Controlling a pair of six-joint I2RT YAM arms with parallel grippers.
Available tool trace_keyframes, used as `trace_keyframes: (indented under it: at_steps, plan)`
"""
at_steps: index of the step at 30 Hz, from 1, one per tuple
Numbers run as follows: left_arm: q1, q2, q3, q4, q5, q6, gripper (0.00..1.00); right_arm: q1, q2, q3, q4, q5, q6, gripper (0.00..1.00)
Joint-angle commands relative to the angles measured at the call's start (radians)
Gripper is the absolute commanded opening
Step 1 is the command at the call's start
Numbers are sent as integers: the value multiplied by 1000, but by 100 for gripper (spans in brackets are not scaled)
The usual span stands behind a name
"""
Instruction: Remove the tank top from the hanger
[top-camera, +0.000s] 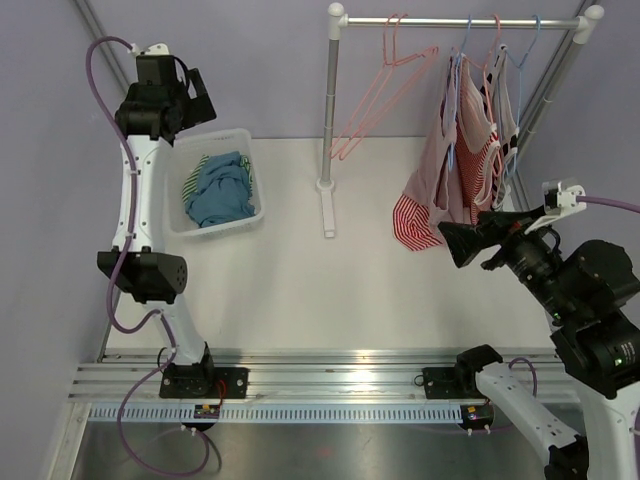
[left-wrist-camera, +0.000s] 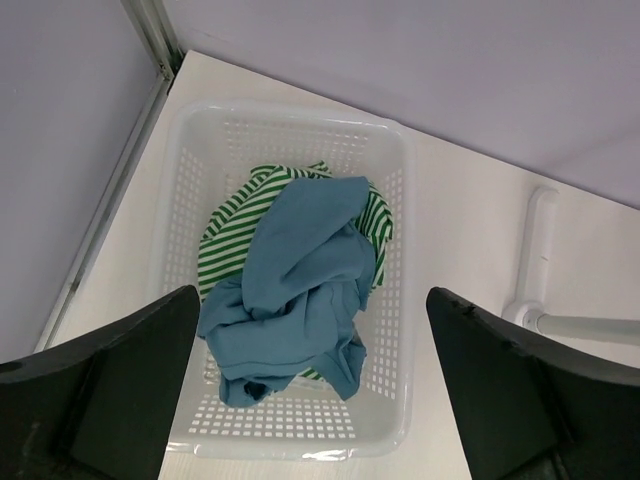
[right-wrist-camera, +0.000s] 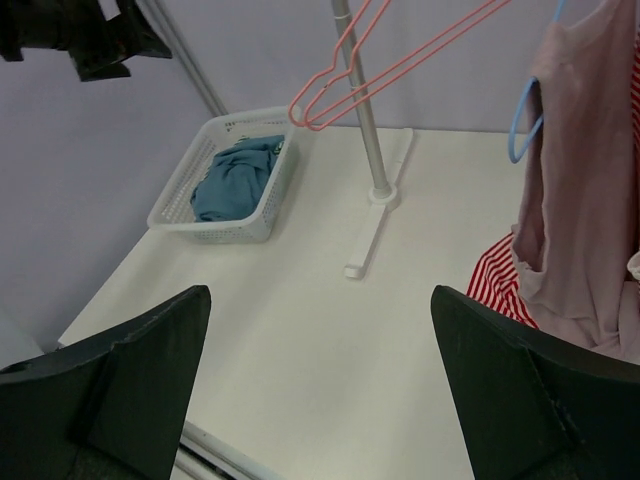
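Observation:
A dusty-pink tank top (top-camera: 438, 165) hangs on a blue hanger (right-wrist-camera: 524, 128) from the rail (top-camera: 440, 21) at the back right, bunched with a red-striped top (top-camera: 412, 222) and other garments. In the right wrist view the pink tank top (right-wrist-camera: 580, 190) and the red-striped top (right-wrist-camera: 498, 284) fill the right edge. My right gripper (top-camera: 463, 243) (right-wrist-camera: 320, 290) stands open just in front of the hanging clothes, touching none. My left gripper (top-camera: 195, 100) (left-wrist-camera: 312, 292) is open above the white basket (left-wrist-camera: 398, 300), with nothing between its fingers.
The basket (top-camera: 216, 224) (right-wrist-camera: 214, 229) holds a crumpled blue garment (left-wrist-camera: 300, 290) over a green-striped one (left-wrist-camera: 235, 225). Two bare pink hangers (top-camera: 385, 90) (right-wrist-camera: 400, 62) hang at the rail's left end. The rack's post (top-camera: 331, 100) and foot (top-camera: 328, 210) stand mid-table.

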Motion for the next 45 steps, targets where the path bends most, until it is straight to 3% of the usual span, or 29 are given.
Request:
trace_keyframes:
  at_steps: [1,5,9,12,17,19,24,32,37,40,45]
  plan:
    - [5,-148,-40,2,52,-6,99,3,93,70,-20,184,43,100]
    - [-14,-316,-228,18,153,-46,99,3,238,171,-66,323,38,99]
    - [-111,-520,-466,35,104,-46,99,3,372,307,-98,382,5,97]
    - [-224,-703,-700,84,23,-47,99,3,462,379,-97,425,-14,86]
    - [-346,-960,-1018,176,18,-64,99,2,631,507,-118,495,-80,72]
    - [-369,-1039,-1115,237,20,-64,99,0,680,568,-120,511,-104,55]
    - [-386,-1203,-1325,270,27,-40,99,-27,844,727,-124,542,-166,56]
    - [-387,-1228,-1416,284,30,-24,99,-109,1153,1112,-270,470,-210,55]
    - [-389,-1227,-1431,290,55,-18,99,-127,1266,1214,-299,411,-229,53]
    - [-389,-1222,-1430,290,57,-18,99,-132,1294,1226,-284,413,-229,34]
    - [-389,-1226,-1433,290,58,-17,99,-133,1305,1217,-263,402,-221,30]
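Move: The pink tank top on its blue hanger is some 31 cm ahead of the right hand and 5 cm to its right, its middle about 14 cm lower. Two empty pink hangers hang some 33 cm ahead and 11 cm left of that hand, roughly at its height; the red striped top is 32 cm ahead, 10 cm right and 14 cm lower. From the left hand, the pink tank top lies about level, 55 cm to the right and 8 cm lower. The pink tank top's blue hanger is what the right hand reaches for: it goes about 30 cm forward, swinging clockwise and tipping fingers-down, while they narrow from wide open to about a third around the hanger's bar, sinking a little at the end. The open left hand meanwhile backs some 27 cm away from the basket, lower and to the right, then waits. ##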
